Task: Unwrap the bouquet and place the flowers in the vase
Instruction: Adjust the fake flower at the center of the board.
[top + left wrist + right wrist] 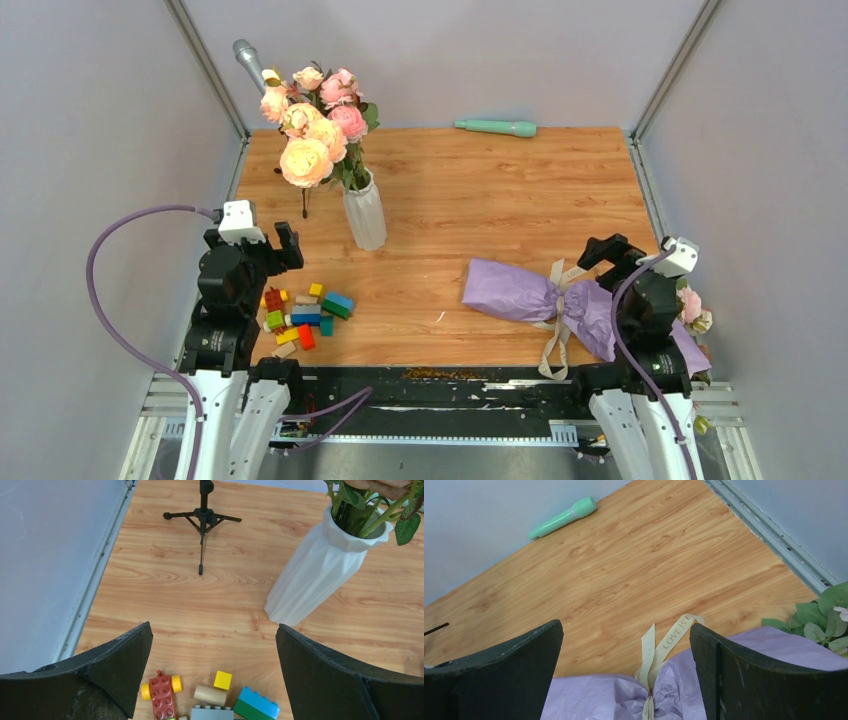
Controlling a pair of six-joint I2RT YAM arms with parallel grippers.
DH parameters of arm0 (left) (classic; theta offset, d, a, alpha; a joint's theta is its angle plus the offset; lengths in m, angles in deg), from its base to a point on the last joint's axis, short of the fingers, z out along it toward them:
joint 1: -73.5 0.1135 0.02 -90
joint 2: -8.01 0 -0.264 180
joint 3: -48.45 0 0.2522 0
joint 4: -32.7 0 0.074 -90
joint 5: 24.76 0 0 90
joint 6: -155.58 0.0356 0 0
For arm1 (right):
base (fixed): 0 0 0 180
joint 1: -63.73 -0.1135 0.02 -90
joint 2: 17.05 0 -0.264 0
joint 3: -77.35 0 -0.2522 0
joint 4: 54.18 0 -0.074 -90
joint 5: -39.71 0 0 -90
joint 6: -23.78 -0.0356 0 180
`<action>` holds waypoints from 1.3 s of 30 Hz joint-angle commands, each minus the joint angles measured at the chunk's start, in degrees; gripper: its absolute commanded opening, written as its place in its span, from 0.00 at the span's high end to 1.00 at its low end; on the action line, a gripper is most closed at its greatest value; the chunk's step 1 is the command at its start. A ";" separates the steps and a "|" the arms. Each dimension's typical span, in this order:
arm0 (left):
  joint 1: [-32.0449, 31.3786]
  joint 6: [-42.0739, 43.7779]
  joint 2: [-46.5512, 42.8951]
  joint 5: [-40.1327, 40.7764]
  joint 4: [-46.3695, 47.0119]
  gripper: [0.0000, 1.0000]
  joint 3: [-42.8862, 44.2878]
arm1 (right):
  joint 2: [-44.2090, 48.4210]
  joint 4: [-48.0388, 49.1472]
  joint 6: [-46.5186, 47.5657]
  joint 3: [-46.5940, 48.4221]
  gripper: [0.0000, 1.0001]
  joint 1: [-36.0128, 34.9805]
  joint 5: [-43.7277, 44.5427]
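The bouquet (525,293) lies on its side at the front right of the table, wrapped in lilac paper (594,697) and tied at its waist with a beige ribbon (674,634). Pale pink flowers (692,306) and green leaves (826,614) poke out of its right end. The white ribbed vase (365,213) stands left of centre, upright (310,575). My right gripper (637,256) hovers open well above the bouquet. My left gripper (255,243) is open and empty (213,629), well to the left of the vase.
Larger peach and pink blooms (315,120) fill the vase. Several toy bricks (305,315) lie under my left gripper (215,695). A microphone (248,62) on a small black tripod (202,517) stands at the back left. A mint-green handle (495,127) lies by the back wall.
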 commanded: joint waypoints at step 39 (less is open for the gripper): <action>-9.10 2.16 4.05 1.07 0.87 0.00 -1.59 | -19.30 -34.64 -67.97 0.57 0.03 -0.22 -22.97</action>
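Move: The purple bouquet's ribbon-tied waist lies about 8 cm to the right hand's left, some 3 cm back and roughly 19 cm below. Of that hand, the bouquet's wide wrapped end is about 17 cm left and level with it, the pink flower heads some 17 cm right and 4 cm back, and the loose ribbon tails about 8 cm left and 14 cm back. From the left hand, the tied waist lies roughly 53 cm right and 4 cm back. Down and to its left, then increasingly back as well, the right hand sweeps about 17 cm towards the bouquet's tied waist, turning some 70 degrees so its fingers swing from forward to steeply down, one ending in front and one behind. They stay wide open, with no contact visible. The left hand, also open, eases about 4 cm right and down beside the toy blocks. ##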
